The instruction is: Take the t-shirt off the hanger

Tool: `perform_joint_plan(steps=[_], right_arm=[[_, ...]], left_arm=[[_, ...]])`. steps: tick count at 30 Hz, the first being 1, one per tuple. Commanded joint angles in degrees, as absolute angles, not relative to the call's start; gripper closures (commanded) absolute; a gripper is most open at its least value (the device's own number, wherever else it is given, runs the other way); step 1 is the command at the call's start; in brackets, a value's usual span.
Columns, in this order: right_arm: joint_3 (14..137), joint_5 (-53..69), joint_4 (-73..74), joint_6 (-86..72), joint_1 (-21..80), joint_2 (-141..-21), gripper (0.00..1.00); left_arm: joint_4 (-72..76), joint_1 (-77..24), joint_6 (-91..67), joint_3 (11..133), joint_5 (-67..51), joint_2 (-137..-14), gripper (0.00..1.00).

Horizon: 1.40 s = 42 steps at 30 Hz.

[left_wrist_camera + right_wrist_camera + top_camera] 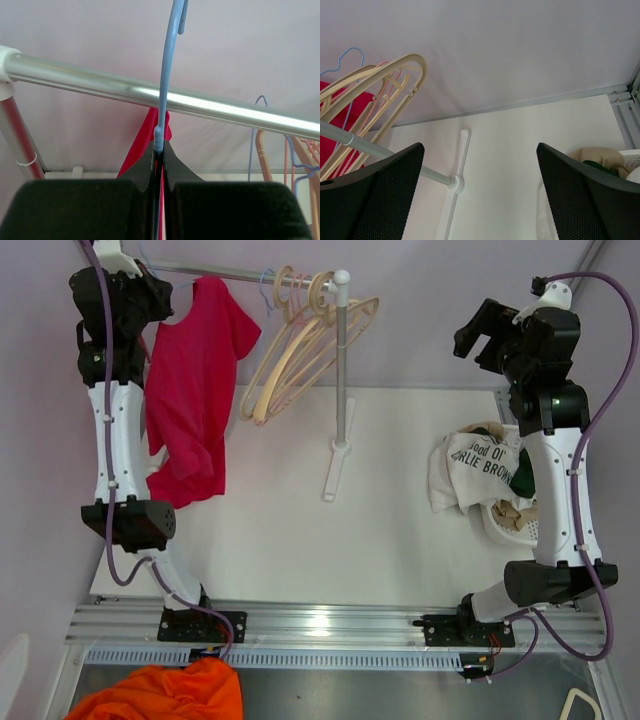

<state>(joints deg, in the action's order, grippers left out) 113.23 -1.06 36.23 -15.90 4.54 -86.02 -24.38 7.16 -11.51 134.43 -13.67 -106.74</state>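
Observation:
A red t-shirt (190, 390) hangs on a light blue hanger (164, 95) from the silver rail (230, 276) at the far left. My left gripper (159, 148) is shut on the hanger's neck just below the rail, with red cloth (145, 140) showing behind the jaws. In the top view the left gripper (150, 295) sits at the shirt's collar. My right gripper (485, 335) is open and empty, raised high at the right, apart from the rack; its fingers (375, 195) frame bare table.
Several empty beige and pink hangers (300, 340) hang at the rail's right end by the white stand post (342, 380). A white basket (515, 525) with clothes, including a printed white shirt (470, 465), sits at the right. An orange garment (165, 695) lies below the table's near edge.

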Motion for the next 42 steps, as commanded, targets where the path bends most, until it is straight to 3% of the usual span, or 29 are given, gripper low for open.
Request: perform_joint_plan(steps=[1, 6, 12, 20, 27, 31, 37, 42], right_arm=[[112.9, -1.2, 35.2, -14.9, 4.8, -83.4, 0.01], [111.9, -0.9, 35.3, -15.6, 4.9, -82.4, 0.01], [108.4, -0.6, 35.8, -15.9, 5.3, -78.8, 0.01], [99.9, 4.9, 33.0, -18.1, 7.1, -72.3, 0.01], [93.5, 5.6, 28.7, -18.6, 20.5, -67.7, 0.01], [91.9, 4.1, 26.5, -16.5, 33.4, -67.7, 0.0], [89.5, 7.5, 21.4, -11.3, 46.4, -70.5, 0.01], [87.9, 13.7, 16.5, -10.7, 51.2, -73.3, 0.0]], left_arm=[[-18.2, 5.8, -10.7, 132.7, -12.7, -100.2, 0.99], [-24.4, 3.3, -10.5, 134.3, -0.7, -98.9, 0.99], [-30.7, 2.5, -14.6, 129.7, 5.4, -94.4, 0.99], [-35.7, -4.0, -17.8, 118.2, 14.1, -77.7, 0.99], [-37.8, -13.4, -15.9, 110.5, 25.3, -67.5, 0.99], [-41.2, -16.9, -16.3, 108.7, 31.2, -65.4, 0.99], [-40.1, -23.5, -14.7, 103.5, 48.0, -63.9, 0.99], [-43.1, -24.1, -19.0, 104.0, 56.7, -67.2, 0.99]])
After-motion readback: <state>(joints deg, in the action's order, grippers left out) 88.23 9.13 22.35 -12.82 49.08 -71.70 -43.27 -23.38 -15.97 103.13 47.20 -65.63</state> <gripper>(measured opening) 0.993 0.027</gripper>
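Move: Hanging under the left fingers, which already hold the blue hanger lifted off the rail, the t-shirt has its middle about 22 cm below, 2 cm farther out and 6 cm to the right. The rail runs 4 cm ahead at about hand height. From the left hand, the wooden hangers are 24 cm right, level in depth, 10 cm lower. From the right hand, the t-shirt is 8 cm ahead, some 50 cm left, 20 cm down; the rack post 8 cm ahead, 24 cm left. Drawing the hanger back from the rail towards the bases, the left hand keeps its shut grip and carries the t-shirt some 24 cm, dipping a little at the end and turning about 30 degrees counter-clockwise. The right hand backs off slowly, then sweeps left and back on the near side of the rack post towards the shirt, roughly 35 cm, swinging some 55 degrees counter-clockwise with fingers wide open and touching nothing. ##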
